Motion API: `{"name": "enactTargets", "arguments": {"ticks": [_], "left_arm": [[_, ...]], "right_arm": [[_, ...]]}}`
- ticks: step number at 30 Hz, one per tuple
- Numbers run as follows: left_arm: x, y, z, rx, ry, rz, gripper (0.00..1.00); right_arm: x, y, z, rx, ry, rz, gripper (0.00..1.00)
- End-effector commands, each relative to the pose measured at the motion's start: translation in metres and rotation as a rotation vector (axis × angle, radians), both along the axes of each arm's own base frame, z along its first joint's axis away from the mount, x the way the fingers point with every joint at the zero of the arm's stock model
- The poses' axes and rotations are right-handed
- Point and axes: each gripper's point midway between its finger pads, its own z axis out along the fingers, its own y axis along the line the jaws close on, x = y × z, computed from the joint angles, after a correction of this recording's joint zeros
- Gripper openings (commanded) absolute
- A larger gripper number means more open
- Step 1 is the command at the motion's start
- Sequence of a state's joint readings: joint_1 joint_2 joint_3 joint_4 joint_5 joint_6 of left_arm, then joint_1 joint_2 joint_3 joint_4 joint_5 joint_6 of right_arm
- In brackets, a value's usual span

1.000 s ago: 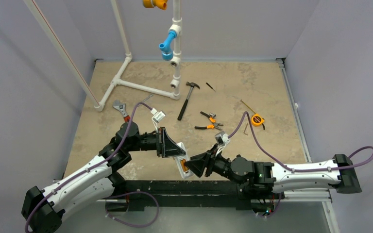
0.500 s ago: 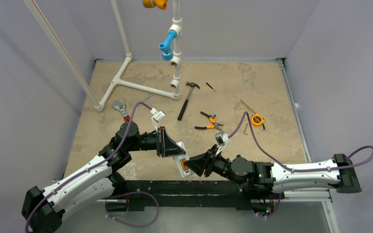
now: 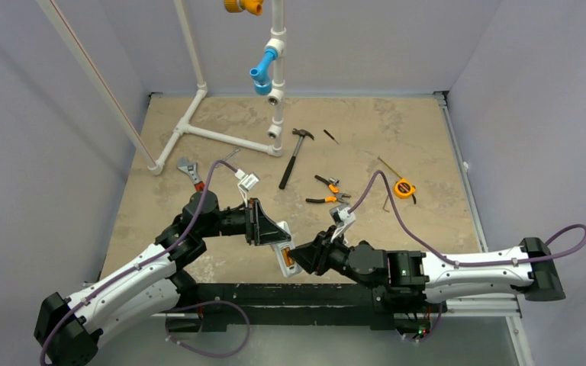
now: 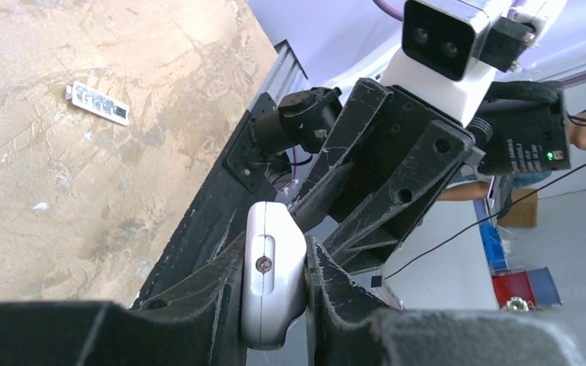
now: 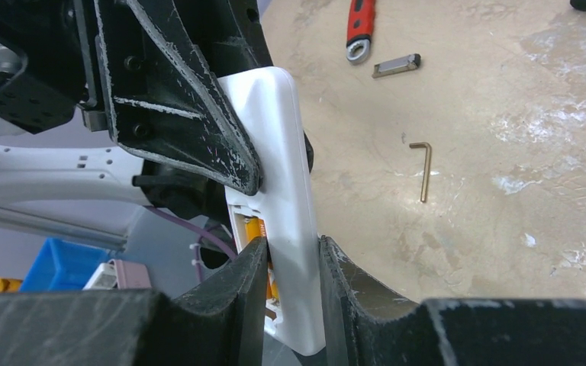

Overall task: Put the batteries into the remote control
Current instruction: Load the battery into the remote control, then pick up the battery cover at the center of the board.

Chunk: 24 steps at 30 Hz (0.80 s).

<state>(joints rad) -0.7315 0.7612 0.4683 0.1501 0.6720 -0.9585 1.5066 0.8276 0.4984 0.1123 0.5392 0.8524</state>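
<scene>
The remote control point(image 3: 283, 252) is a slim white handset held above the table's near edge, with my left gripper point(image 3: 273, 238) shut across its upper part. From the left wrist, the remote's rounded end point(image 4: 273, 278) sits clamped between the left gripper's point(image 4: 276, 244) fingers. Its open back recess holds the orange batteries point(image 5: 255, 229), also visible from above as an orange patch point(image 3: 288, 262). My right gripper point(image 5: 292, 244) grips the remote's lower end point(image 5: 275, 152). One finger presses the battery side and the other presses the front face. From above, the right gripper point(image 3: 297, 258) meets the remote from the right.
On the table behind lie a hammer point(image 3: 295, 156), orange-handled pliers point(image 3: 328, 191), a tape measure point(image 3: 404, 188), a red-handled wrench point(image 3: 191, 172) and a white pipe frame point(image 3: 214, 136). A hex key point(image 5: 424, 164) and a small silvery metal piece point(image 5: 395, 66) lie nearby.
My right arm has pushed left toward the remote, and its jaws have narrowed onto the remote's lower end. The left arm and remote have stayed put.
</scene>
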Motion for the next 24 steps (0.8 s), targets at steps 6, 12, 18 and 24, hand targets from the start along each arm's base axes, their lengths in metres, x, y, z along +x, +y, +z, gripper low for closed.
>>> {"name": "enactTargets", "arguments": {"ticks": [6, 12, 18, 24], "left_arm": [[-0.009, -0.003, 0.031, -0.084, -0.064, -0.052, 0.0], [-0.007, -0.003, 0.024, -0.061, -0.057, -0.04, 0.0], [-0.002, -0.002, 0.009, -0.016, -0.034, -0.013, 0.0], [0.0, 0.001, 0.0, 0.02, -0.027, 0.01, 0.0]], "right_arm": [[0.021, -0.01, -0.015, -0.155, -0.006, -0.13, 0.16], [0.022, -0.021, 0.005, -0.164, -0.094, -0.099, 0.38], [0.017, -0.037, 0.052, -0.137, -0.252, -0.009, 0.67], [0.037, -0.074, 0.057, -0.222, -0.295, -0.138, 0.68]]}}
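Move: The right gripper is shut across the lower part of the remote at its open battery bay, so the bay is right at its hand point; the remote's middle lies about 3 cm ahead and 2 cm left. The hex key is some 10 cm left and level with this hand, the nearest pliers about 15 cm ahead and 12 cm right, both roughly 20 cm below. From the left gripper, which holds the remote's far end, the bay is some 5 cm back, 3 cm right and 2 cm lower. Keep the right gripper's pinch over the battery bay a moment longer, easing slightly down with a small roll, then open the fingers wide to let go of the remote. Pull that hand away to the right and up, roughly 5 cm each way, tilting the fingertips up about 15 degrees. Hold the remote nearly still in the left gripper, fingers kept shut. ##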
